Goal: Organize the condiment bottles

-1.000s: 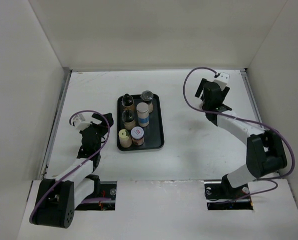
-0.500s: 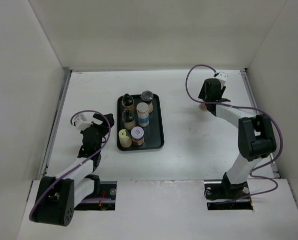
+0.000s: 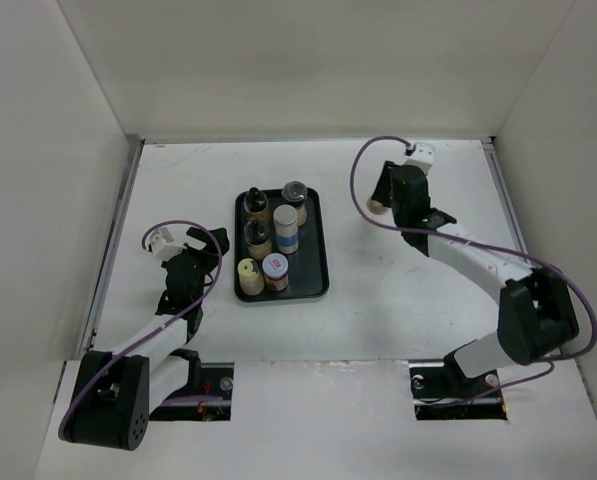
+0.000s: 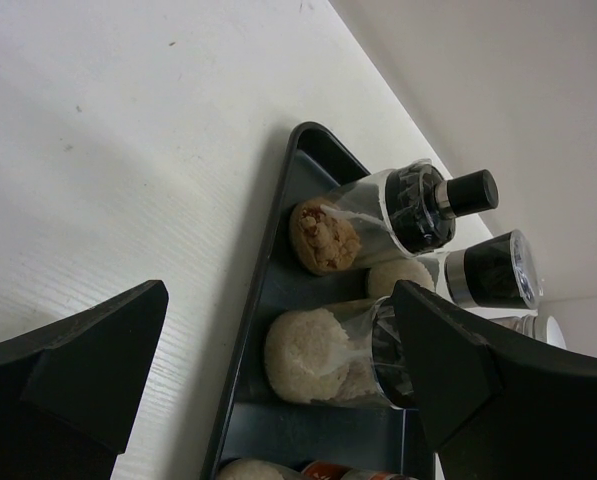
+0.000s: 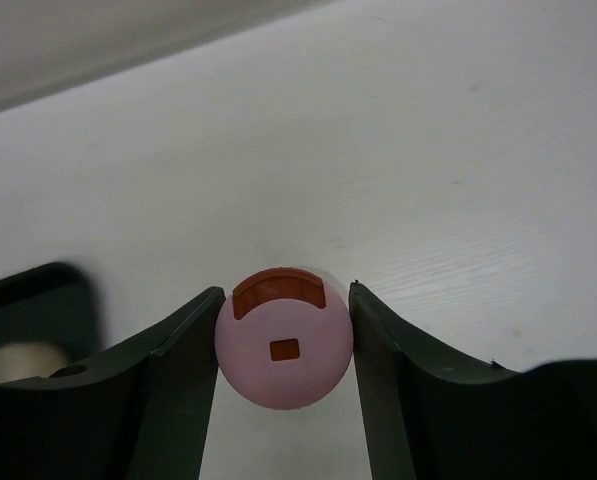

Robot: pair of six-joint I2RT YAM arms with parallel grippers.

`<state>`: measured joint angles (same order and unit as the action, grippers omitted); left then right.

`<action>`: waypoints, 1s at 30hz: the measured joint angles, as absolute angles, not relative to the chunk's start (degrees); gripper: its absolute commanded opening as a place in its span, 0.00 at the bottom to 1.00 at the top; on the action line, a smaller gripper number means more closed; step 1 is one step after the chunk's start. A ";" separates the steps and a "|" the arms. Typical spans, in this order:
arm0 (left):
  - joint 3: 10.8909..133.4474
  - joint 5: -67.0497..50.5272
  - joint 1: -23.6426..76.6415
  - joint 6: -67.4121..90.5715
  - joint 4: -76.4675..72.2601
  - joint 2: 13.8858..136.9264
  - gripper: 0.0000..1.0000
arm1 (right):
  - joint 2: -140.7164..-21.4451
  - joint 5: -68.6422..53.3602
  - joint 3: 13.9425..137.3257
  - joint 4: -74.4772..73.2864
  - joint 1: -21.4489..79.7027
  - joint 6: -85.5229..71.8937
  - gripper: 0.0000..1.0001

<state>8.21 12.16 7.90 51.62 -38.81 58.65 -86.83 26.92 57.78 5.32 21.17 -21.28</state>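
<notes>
A pink-capped condiment bottle (image 5: 284, 350) sits between my right gripper's (image 5: 285, 292) fingers, which press on both sides of its cap; the gripper is shut on it. From above, this bottle (image 3: 376, 208) and the right gripper (image 3: 382, 196) are to the right of the black tray (image 3: 321, 262). Several other condiment bottles stand in the tray, among them a yellow-capped one (image 3: 247, 269) and a white one with a blue band (image 3: 286, 228). My left gripper (image 3: 194, 241) stays open left of the tray. Its wrist view shows the jars (image 4: 323, 355) lying between its spread fingers, untouched.
White walls close in the table on the left, back and right. The tray's dark corner (image 5: 40, 298) shows blurred at the left of the right wrist view. A purple cable (image 3: 362, 172) loops over the right arm.
My right gripper closed onto the pink-capped bottle and swung left with it, from the back right toward the tray. The left arm has not moved.
</notes>
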 measured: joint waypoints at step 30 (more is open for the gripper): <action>8.75 13.43 7.55 49.87 -32.53 55.81 1.00 | -89.95 27.20 51.81 9.26 58.92 -21.61 1.00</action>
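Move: The right hand already holds the pink-lidded bottle in the air; the free near right corner of the tray lies about 15 cm back, 24 cm to its left and some 12 cm below. About 8 cm left of that spot and level with it stands the white-lidded bottle, the yellow-lidded one some 15 cm left of it, and the tall blue-labelled bottle about 10 cm beyond it and 5 cm left. From the left hand the spot is roughly 9 cm back and 25 cm to the right. The right hand keeps its grip on the pink-lidded bottle and swings it quickly some 24 cm left and 16 cm back to the tray, rising a little at first, then sinking about 10 cm into the free near right corner, while the hand turns counter-clockwise by nearly 40 degrees. There the fingers open wide and let go of the bottle beside the white-lidded one, and the hand starts to rise by about a centimetre, with its fingers still either side of the bottle. ##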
